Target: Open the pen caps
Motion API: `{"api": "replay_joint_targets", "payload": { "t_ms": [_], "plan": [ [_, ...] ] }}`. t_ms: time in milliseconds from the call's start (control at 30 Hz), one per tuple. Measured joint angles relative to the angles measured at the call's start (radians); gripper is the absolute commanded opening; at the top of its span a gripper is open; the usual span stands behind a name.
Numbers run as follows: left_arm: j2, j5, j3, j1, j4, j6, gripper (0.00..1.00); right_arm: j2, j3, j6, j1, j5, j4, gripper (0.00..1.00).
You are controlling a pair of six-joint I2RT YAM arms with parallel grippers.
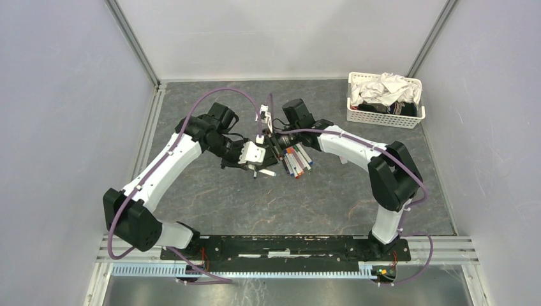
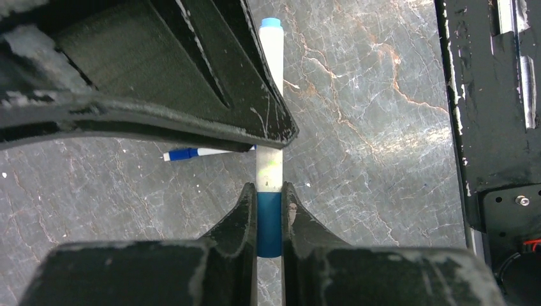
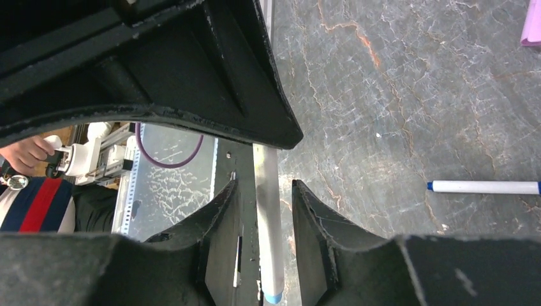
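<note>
My left gripper (image 2: 269,188) is shut on the dark blue pen cap (image 2: 269,223) of a white-barrelled pen (image 2: 271,70) with a light blue far end. My right gripper (image 3: 265,185) is open, its fingers on either side of the same white barrel (image 3: 268,217) with a gap on both sides. In the top view both grippers (image 1: 255,156) (image 1: 275,139) meet at mid table beside a bunch of several pens (image 1: 296,159). Another capped blue pen (image 2: 191,153) lies on the table; it also shows in the right wrist view (image 3: 485,187). No loose caps are in view.
A white mesh basket (image 1: 385,115) of cloth stands at the back right. A lilac object (image 3: 533,25) shows at the upper right edge of the right wrist view. The black base rail (image 1: 287,245) runs along the near edge. Grey walls close in both sides.
</note>
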Motion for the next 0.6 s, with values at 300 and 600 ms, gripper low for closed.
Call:
{"api": "replay_joint_targets", "payload": {
  "t_ms": [300, 600],
  "plan": [
    [0.000, -0.011, -0.001, -0.001, -0.005, 0.000, 0.02, 0.050, 0.000, 0.041, 0.027, -0.016, 0.040, 0.00],
    [0.047, 0.021, 0.019, 0.060, -0.006, 0.049, 0.02, 0.001, -0.064, -0.021, 0.006, 0.040, 0.077, 0.00]
  ]
}}
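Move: The left fingers already hold the pen's teal cap. Its white body runs about 4 cm to that hand's right and 1 cm back, and passes between the right gripper's open fingers, its middle about 1 cm right, 1 cm back and 1 cm below the right hand. From the right hand, about 17 cm down on the table, a blue pen lies 1 cm left and 5 ahead, and the marker row about 12 right and 6 ahead. Close the right fingers on the white body while easing that hand about 1 cm left and down, the left gripper keeping its pinch on the teal cap. Then pull apart: draw the right hand back to the right about 1 cm, sinking slightly, as the left hand carries the cap about 1.5 cm forward and a little left. ##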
